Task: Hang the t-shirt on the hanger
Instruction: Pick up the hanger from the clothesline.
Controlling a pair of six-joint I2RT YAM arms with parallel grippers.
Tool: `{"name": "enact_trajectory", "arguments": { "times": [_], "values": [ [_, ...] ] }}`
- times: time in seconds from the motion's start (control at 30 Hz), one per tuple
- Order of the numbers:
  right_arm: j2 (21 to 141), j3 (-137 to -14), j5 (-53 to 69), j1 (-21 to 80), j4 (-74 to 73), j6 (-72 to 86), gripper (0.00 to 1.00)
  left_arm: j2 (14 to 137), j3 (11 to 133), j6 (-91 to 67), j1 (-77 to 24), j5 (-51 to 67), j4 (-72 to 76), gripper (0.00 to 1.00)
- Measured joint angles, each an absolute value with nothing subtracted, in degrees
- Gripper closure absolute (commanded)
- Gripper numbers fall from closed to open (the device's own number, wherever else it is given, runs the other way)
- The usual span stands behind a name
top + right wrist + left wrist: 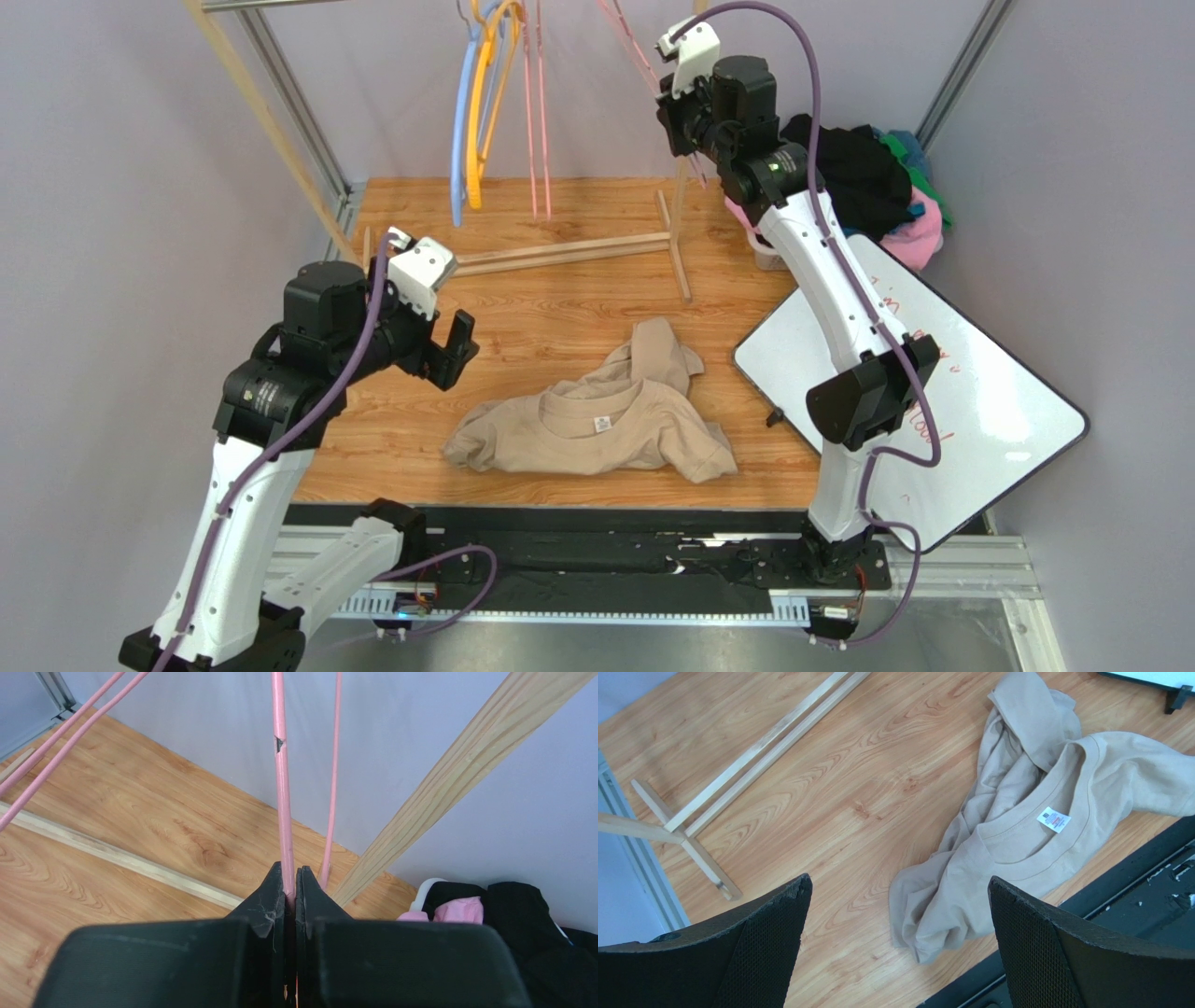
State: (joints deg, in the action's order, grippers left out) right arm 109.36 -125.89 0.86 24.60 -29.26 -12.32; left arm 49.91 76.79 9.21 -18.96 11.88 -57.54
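Observation:
The tan t-shirt (pixel 589 420) lies crumpled on the wooden table near its front edge, neck label up. In the left wrist view, the t-shirt (pixel 1018 833) lies ahead and to the right. My left gripper (pixel 456 350) is open and empty, held above the table left of the shirt; the same gripper (pixel 899 880) has its jaws wide apart. My right gripper (pixel 680 137) is raised at the back by the rack. In the right wrist view it (pixel 291 876) is shut on the thin pink wire of a hanger (pixel 281 777). That hanger (pixel 634 49) slants down from the rail.
A blue hanger (pixel 460 126), an orange hanger (pixel 484 112) and more pink hangers (pixel 536 126) hang at the back. The wooden rack base (pixel 561 255) lies across the table. A whiteboard (pixel 912 392) sits right; a clothes pile (pixel 877 182) is behind it.

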Motion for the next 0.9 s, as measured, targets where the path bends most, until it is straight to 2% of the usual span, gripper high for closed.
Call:
{"name": "enact_trajectory", "arguments": {
  "times": [0.5,0.7,0.9],
  "values": [
    [103.4,-119.6,1.7,23.7,-21.7,-12.8,1.0,50.3,76.1,9.2,-19.0,11.2,-57.1,0.01],
    [95.3,-109.7,3.5,23.5,-21.5,-12.4,1.0,49.8,76.1,9.3,-19.0,11.0,-57.1,0.01],
    [82.8,-100.3,6.2,23.5,-25.4,-10.0,1.0,49.0,76.1,11.0,-19.0,16.5,-57.7,0.01]
  ]
}}
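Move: The right hand already pinches a pink hanger; the beige t-shirt it is meant for lies about 29 cm back, 18 cm left and 38 cm below. The other pink hangers hang some 18 cm to its left and about level, and the laundry basket stands 8 cm farther out, 23 cm right and 32 cm below. From the left hand, the t-shirt is about 25 cm right, level fore and aft, 31 cm below. Still pinching the pink hanger, the right hand lifts about 4 cm, then draws back 11 cm and right. ##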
